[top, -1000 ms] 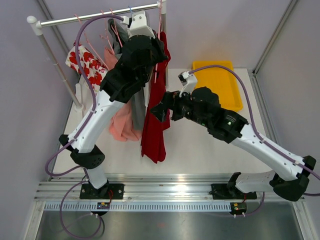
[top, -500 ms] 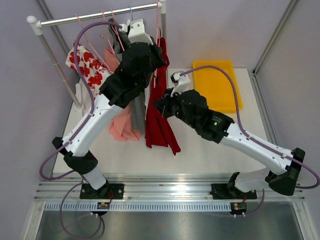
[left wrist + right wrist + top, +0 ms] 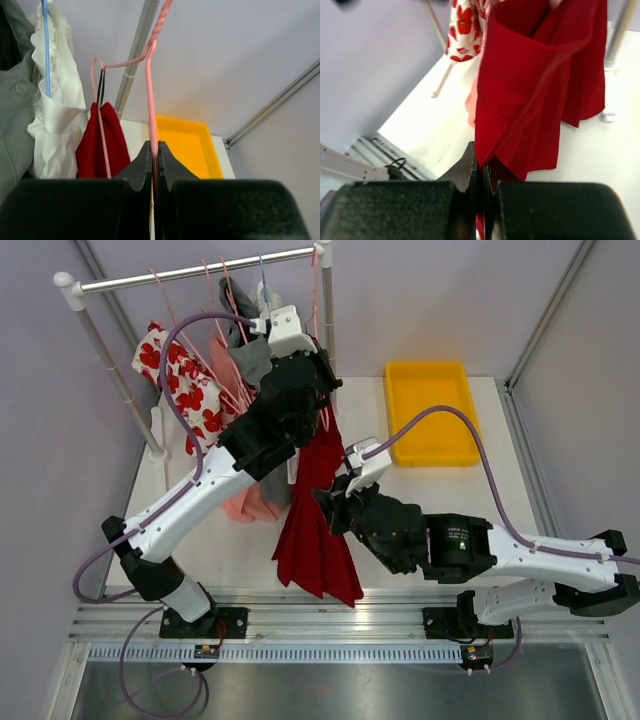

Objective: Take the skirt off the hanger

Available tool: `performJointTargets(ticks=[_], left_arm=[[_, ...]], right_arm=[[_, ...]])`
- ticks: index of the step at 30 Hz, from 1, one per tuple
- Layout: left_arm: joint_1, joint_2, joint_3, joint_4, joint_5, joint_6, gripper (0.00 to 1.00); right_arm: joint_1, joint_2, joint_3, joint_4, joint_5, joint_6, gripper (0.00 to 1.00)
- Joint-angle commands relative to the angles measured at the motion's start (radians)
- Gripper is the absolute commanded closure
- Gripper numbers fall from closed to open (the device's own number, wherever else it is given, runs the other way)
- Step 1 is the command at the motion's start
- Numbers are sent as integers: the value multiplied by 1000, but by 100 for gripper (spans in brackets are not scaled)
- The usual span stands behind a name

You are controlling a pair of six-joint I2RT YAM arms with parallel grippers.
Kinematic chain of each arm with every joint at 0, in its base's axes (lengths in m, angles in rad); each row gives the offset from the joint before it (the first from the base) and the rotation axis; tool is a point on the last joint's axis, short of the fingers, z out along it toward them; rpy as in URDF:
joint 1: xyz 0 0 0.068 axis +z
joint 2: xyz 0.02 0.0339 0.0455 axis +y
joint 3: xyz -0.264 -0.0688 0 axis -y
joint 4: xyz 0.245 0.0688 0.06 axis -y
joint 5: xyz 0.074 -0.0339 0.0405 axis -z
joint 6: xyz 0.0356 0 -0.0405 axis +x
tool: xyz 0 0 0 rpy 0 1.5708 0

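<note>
The red skirt (image 3: pixel 310 530) hangs by a clip from a pink wire hanger (image 3: pixel 150 90) and slants down toward the near table edge. My left gripper (image 3: pixel 154 146) is shut on the hanger's pink wire, just in front of the clothes rail. In the left wrist view the top of the skirt (image 3: pixel 112 147) shows left of the jaws. My right gripper (image 3: pixel 481 156) is shut on the side edge of the skirt (image 3: pixel 535 90). From above, the right gripper (image 3: pixel 327 502) sits at the skirt's right side, high over the table.
A clothes rail (image 3: pixel 190 272) with an upright post (image 3: pixel 328 310) carries a red-and-white floral garment (image 3: pixel 185 380), a grey garment (image 3: pixel 250 360), a pink garment (image 3: pixel 250 502) and a white blouse (image 3: pixel 55 115). A yellow tray (image 3: pixel 432 412) lies at the back right.
My right gripper has shut on the skirt's side edge and drawn back toward the near edge, pulling the fabric with it. The left arm, still on the hanger, has shifted slightly nearer.
</note>
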Motion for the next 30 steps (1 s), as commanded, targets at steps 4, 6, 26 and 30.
performJointTargets(ticks=[4,6,26,30], left_arm=[[76,94,303,151,-76,167,100],[70,70,379,35,0,170,100],[-199,-351,-41,-831,679,-472,100],[-263,-361,72,-921,661,-509,100]], right_arm=[[174,13,9,-57,98,100,100],[174,0,-64,-40,152,130,100],[-505,150,133,124,-32,-347,100],[-693,213,210,42,-11,-328,100]])
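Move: The left gripper already pinches one arm of the pink hanger; the red skirt's middle is about 17 cm back from this hand, 2 cm left and 16 cm below, and the rail is some 12 cm ahead, 3 cm left and 15 cm above. The white garment hangs 6 cm ahead, 10 cm left and 10 cm below. The right gripper already holds the skirt, whose middle is roughly 6 cm ahead, straight in line and 7 cm below. Raise the left gripper about 6 cm to lift the hanger off the rail, then sweep it back some 23 cm and down past its starting height, bowing left on the way, tipping the fingers down and turning clockwise. Keep the skirt pinched with the right gripper: dip 5 cm, then carry it forward nearly 20 cm and to the right, turning clockwise. Keep both grips shut. ##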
